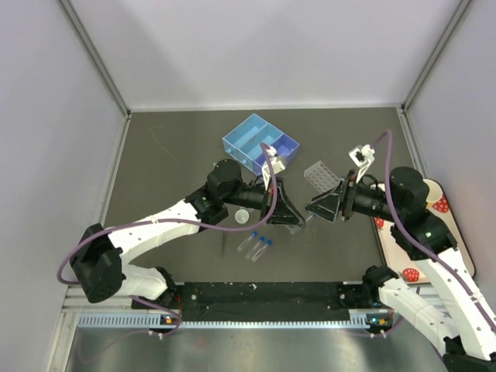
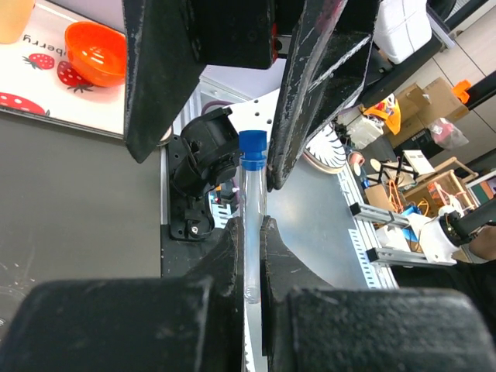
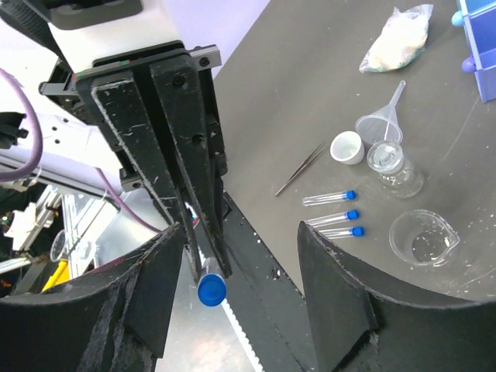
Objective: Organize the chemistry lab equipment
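My left gripper (image 2: 249,226) is shut on a clear test tube (image 2: 252,201) with a blue cap (image 3: 211,289), held up off the table and pointing at the right gripper. The right gripper (image 3: 240,232) stands open, its two fingers on either side of the capped end without touching it. In the top view both grippers (image 1: 293,215) (image 1: 312,209) meet above the table's middle. Three more blue-capped tubes (image 3: 333,217) lie on the table beside a funnel (image 3: 381,122), a small beaker (image 3: 395,167) and a glass jar (image 3: 422,236). The clear holed rack (image 1: 322,177) lies behind the grippers.
A blue compartment box (image 1: 260,143) sits at the back centre. Tweezers (image 3: 301,169), a small white cup (image 3: 346,147) and a plastic bag (image 3: 397,35) lie near the glassware. The strawberry tray (image 1: 442,205) with an orange bowl (image 2: 94,50) is at the right edge.
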Controlling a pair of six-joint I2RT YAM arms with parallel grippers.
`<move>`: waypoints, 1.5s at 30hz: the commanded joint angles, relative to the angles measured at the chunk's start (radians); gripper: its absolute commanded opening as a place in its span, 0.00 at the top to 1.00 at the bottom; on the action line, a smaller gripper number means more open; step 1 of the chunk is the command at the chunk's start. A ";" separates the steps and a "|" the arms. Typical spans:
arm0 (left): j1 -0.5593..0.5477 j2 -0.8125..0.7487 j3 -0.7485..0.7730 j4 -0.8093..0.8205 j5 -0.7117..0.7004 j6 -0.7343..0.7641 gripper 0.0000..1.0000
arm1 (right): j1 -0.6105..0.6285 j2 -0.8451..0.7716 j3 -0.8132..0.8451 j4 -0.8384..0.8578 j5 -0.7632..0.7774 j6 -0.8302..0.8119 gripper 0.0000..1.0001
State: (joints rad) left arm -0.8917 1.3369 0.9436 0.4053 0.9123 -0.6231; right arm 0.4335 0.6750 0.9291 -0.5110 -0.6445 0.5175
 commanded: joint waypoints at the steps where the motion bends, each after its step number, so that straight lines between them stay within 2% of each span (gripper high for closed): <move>1: 0.010 -0.010 -0.003 0.084 0.037 -0.020 1.00 | -0.002 -0.028 0.007 0.057 -0.030 0.016 0.42; 3: 0.014 -0.008 -0.003 0.086 0.039 -0.021 1.00 | -0.002 -0.031 0.010 0.058 -0.037 0.024 0.47; 20: 0.040 0.002 0.014 0.132 0.056 -0.056 1.00 | -0.002 -0.054 -0.007 0.069 -0.072 0.049 0.50; 28: 0.045 0.011 0.015 0.147 0.060 -0.067 1.00 | -0.004 -0.042 -0.009 0.088 -0.078 0.053 0.66; 34: 0.048 0.019 0.024 0.138 0.059 -0.059 1.00 | -0.001 -0.040 -0.007 0.092 -0.083 0.059 0.91; 35: 0.050 0.022 0.032 0.129 0.060 -0.059 1.00 | -0.001 -0.038 -0.007 0.091 -0.084 0.061 0.98; 36: 0.050 0.027 0.038 0.119 0.059 -0.052 0.97 | -0.001 -0.038 -0.006 0.092 -0.084 0.061 1.00; 38: 0.051 0.031 0.066 0.086 0.046 -0.037 0.76 | -0.001 -0.034 -0.004 0.091 -0.083 0.061 1.00; 39: 0.051 0.042 0.078 0.043 0.045 -0.018 0.60 | -0.001 -0.029 0.000 0.089 -0.078 0.059 1.00; 40: 0.053 0.047 0.093 0.005 0.033 -0.003 0.34 | -0.001 -0.026 0.005 0.088 -0.063 0.055 1.00; 42: 0.051 0.048 0.145 -0.118 0.010 0.061 0.21 | -0.001 -0.005 0.026 0.056 -0.034 0.020 1.00; 43: 0.053 0.045 0.179 -0.161 -0.021 0.088 0.09 | -0.001 0.006 0.034 0.048 0.000 0.010 1.00; 45: 0.053 0.031 0.213 -0.286 -0.053 0.160 0.02 | -0.001 0.047 0.053 0.025 0.037 -0.023 1.00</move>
State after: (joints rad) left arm -0.8448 1.3922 1.0550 0.3225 0.9245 -0.6006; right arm 0.4335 0.6628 0.9199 -0.4797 -0.6846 0.5575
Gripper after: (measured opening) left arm 0.925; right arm 0.054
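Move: Between the right hand's half-open fingers, about 2 cm back of its hand point and level with it, is the capped end of the test tube. The left hand already pinches the tube's glass end; the tube reaches to the right, its middle some 3 cm that way. From the right hand, and nearly 30 cm lower, the beaker lies some 8 cm ahead and 3 cm left, the three loose tubes 2 cm ahead and 14 cm left. Easing back not quite 2 cm and up about 1 cm, the right hand lines up with the test tube, then shuts its fingers on the capped end. The left hand lifts its end about 1 cm, drifting as far forward, and holds still until that grip is made. It then opens wide, lets go and starts forward another 2 cm, while the right creeps forward about 1 cm. ##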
